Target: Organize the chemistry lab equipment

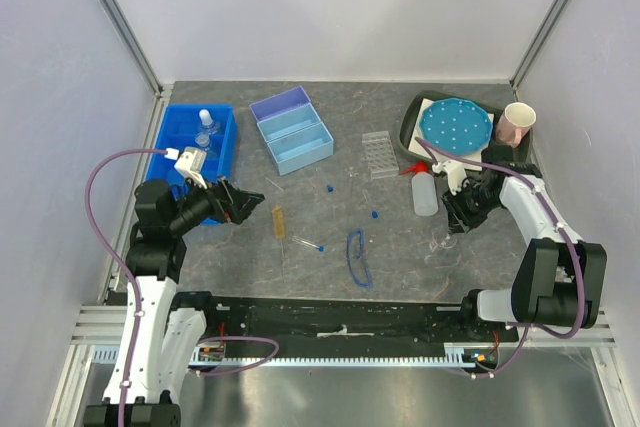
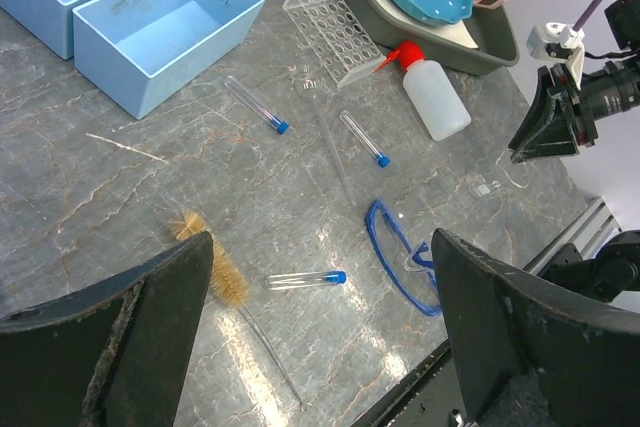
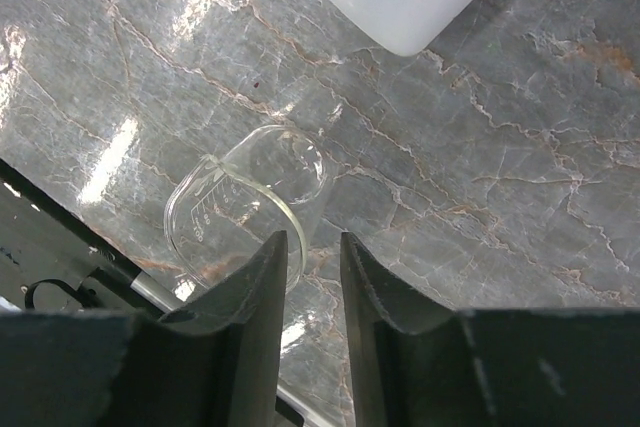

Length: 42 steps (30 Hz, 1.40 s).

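Note:
A clear glass beaker [image 3: 250, 197] lies on its side on the grey table, near the right front [image 1: 443, 240]. My right gripper [image 3: 313, 239] is down at its rim, jaws narrowed with a gap still showing, one finger over the mouth and one outside the wall. The white squeeze bottle [image 1: 425, 192] with red nozzle lies just beyond. My left gripper [image 2: 320, 237] hovers wide open above a blue-capped tube [image 2: 305, 279] and a bristle brush [image 2: 225, 272]. Blue-rimmed safety glasses [image 2: 400, 252] lie to the right of the tube. Two more capped tubes [image 2: 258, 105] [image 2: 365, 139] lie farther out.
A clear tube rack [image 1: 380, 154] stands mid-table beside two light blue boxes [image 1: 292, 129]. A blue bin [image 1: 165, 142] at the left holds small bottles. A dark tray [image 1: 410, 127] at the back right carries a dotted blue disc [image 1: 455, 127] and a pink cup [image 1: 517, 124].

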### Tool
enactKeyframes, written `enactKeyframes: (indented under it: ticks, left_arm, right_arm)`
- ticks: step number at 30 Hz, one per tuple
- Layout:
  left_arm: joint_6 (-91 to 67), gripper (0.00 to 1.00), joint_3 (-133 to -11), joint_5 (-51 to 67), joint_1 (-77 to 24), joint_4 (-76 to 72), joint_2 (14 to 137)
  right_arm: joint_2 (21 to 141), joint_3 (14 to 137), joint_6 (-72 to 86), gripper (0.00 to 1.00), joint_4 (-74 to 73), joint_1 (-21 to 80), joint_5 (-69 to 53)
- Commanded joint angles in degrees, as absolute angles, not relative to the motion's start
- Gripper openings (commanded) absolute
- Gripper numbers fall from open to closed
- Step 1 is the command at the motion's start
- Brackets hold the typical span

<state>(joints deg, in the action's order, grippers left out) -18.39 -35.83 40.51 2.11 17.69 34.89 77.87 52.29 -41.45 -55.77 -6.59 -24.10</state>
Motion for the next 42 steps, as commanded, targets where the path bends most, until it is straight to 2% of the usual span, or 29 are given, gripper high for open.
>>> enactKeyframes:
  ticks: [1, 21, 27, 31, 34, 36, 38, 42]
  left_arm:
    - [-18.8, 0.96, -35.7, 39.6, 1.9, 17.7, 35.3]
    - [-23.7, 0.98, -35.7, 31.2, 2.0, 18.6, 40.5]
    - [-24.1, 0.97, -36.6, 34.4, 1.9, 19.2, 43.5]
    - [-32.2, 0.94, -37.4, 39.5, 0.8, 19.6, 46.6]
    - [-38.6, 0.94, -38.4, 34.8, -8.2, 18.7, 45.8]
    - [-42.3, 0.95, -39.2, 26.1, -18.7, 16.7, 45.6]
    - [-49.6, 0.95, -39.4, 18.2, -25.2, 14.1, 46.8]
    - [-63.2, 0.98, -43.2, 4.2, -42.0, 13.4, 54.9]
  right_arm:
    - [78.3, 51.5, -44.0, 0.33, -54.5, -6.4, -26.0]
    - [79.7, 49.1, -49.7, 0.02, -55.0, -4.7, -29.2]
    - [77.7, 49.0, -51.4, 0.0, -57.1, -4.7, -28.7]
    - [75.3, 51.7, -50.0, 0.0, -58.9, -4.6, -28.7]
    - [73.1, 53.7, -47.8, 0.0, -59.4, -4.5, -30.4]
    - [72.1, 54.7, -46.2, 0.0, -59.4, -3.7, -31.3]
    - [71.5, 56.4, -43.9, 0.0, -59.2, -3.2, -31.6]
    - [70.1, 58.6, -38.9, 0.0, -56.1, -1.2, -30.8]
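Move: The glass beaker lies right by the half-closed right fingers, its middle about 3 cm left, 2 cm back and 3 cm below; the wash bottle is some 9 cm ahead, 7 cm left and 3 cm below. From the raised left hand the beaker is roughly 43 cm right, 5 cm back and 19 cm down; the capped test tube sits about 10 cm right, 4 cm back, and the goggles 23 cm right, 7 cm back, both 20 cm down. The right hand eases down and left about 1 cm each while its fingers shut on the beaker's rim, turning some 10 degrees counter-clockwise, then lifts about 5 cm with the rim pinched. The wide-open left hand first sinks with a slight forward-left drift, then sweeps quickly right some 13 cm and back about 5 cm towards the beaker's side, tipping down nearly 30 degrees. ##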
